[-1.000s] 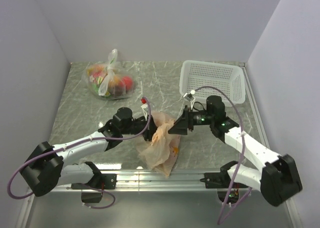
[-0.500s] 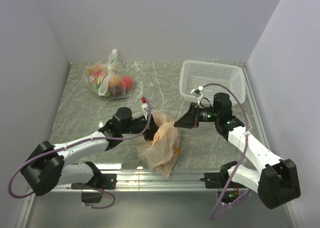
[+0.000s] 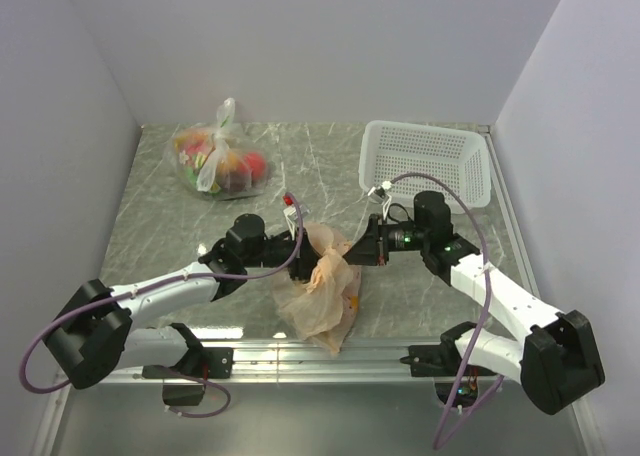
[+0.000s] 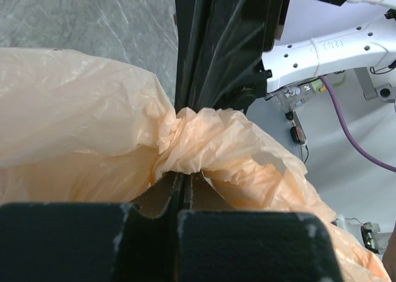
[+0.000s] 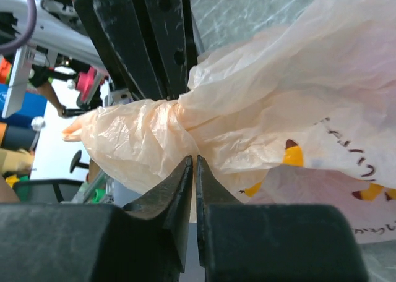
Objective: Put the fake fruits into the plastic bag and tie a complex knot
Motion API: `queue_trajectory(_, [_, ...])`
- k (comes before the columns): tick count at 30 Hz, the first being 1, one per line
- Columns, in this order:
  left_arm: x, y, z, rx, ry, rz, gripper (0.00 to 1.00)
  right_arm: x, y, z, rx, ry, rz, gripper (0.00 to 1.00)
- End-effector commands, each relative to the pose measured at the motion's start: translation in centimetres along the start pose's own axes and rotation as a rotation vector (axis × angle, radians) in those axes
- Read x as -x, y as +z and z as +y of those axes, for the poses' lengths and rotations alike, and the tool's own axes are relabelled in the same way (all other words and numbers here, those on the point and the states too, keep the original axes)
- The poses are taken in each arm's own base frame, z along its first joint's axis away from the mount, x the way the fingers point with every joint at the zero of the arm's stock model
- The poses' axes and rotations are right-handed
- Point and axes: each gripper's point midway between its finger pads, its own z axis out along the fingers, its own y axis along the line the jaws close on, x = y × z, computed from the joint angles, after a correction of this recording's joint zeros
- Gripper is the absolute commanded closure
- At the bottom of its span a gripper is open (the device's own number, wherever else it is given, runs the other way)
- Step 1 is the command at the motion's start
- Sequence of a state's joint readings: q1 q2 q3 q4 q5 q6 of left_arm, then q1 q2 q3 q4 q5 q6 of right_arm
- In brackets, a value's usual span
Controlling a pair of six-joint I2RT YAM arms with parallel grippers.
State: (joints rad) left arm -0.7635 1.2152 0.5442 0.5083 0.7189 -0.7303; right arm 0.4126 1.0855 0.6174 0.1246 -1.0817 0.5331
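The peach plastic bag (image 3: 320,294) lies crumpled at the table's front middle, its top gathered into a twisted neck (image 4: 198,140). My left gripper (image 3: 300,244) comes in from the left and is shut on that neck (image 4: 184,174). From the right, my right gripper (image 3: 352,253) meets the same bunch. Its jaws (image 5: 196,157) are pressed almost together with thin film of the bag (image 5: 278,96) at their tips. The fake fruits are hidden; only yellow print marks show on the bag.
A white mesh basket (image 3: 425,161) stands at the back right. A clear bag of mixed fruits (image 3: 220,161) lies at the back left. Walls close in the table on three sides, and a metal rail (image 3: 300,354) runs along the front edge.
The right gripper drew back to the right, then returned to the bag's neck and closed from wide open. The left gripper kept its hold and stayed put.
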Motion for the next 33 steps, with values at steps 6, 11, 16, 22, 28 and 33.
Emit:
queue_trajectory(6, [1.6,0.5,-0.9,-0.033,0.023,-0.05,1.0,-0.9,0.5,2.7,0.091,-0.082,0.03,0.74])
queue_trajectory(11, [2.2,0.6,-1.3,-0.054,0.0,-0.078,1.0,-1.6,1.3,2.3,0.045,-0.071,0.048,0.45])
queue_trajectory(16, [3.1,0.5,-2.7,-0.118,0.0,-0.118,1.0,-1.5,1.9,1.5,0.017,-0.022,0.049,0.41])
queue_trajectory(22, [2.6,0.7,-3.4,-0.168,-0.008,-0.119,1.0,-0.3,3.1,1.9,0.051,0.042,0.018,0.33])
queue_trajectory(28, [1.8,1.6,-2.6,-0.152,-0.039,-0.106,1.0,1.4,3.7,3.8,0.123,0.04,-0.014,0.3])
queue_trajectory(33, [1.9,2.5,-0.9,-0.097,-0.065,-0.109,1.0,1.0,4.0,4.9,0.152,0.017,0.011,0.3])
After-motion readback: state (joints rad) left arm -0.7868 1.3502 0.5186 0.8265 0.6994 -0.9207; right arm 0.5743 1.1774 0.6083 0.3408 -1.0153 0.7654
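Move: The bag's twisted neck, pinched in my left fingertips, lies about 5 cm to the left of my right fingertips and 1 cm back, nearly level. Its loose tail stands some 5 cm above my right fingertips and 4 cm to their left, about level with them front to back. The full bag body hangs roughly 10 cm below them, 8 cm back and 6 cm left. From my left hand, the neck is right at the fingertips, some 1 cm to the right. I spread my nearly shut right fingers to well open and slide that hand about 4 cm left and 2 cm back towards my left fingertips, dipping slightly, then rising again, until its fingers straddle the twisted neck and tail. My left hand keeps its pinch on the neck and carries it some 2 cm right to meet them, lifting, then partly sinking back, with its fingertips tilting up. ##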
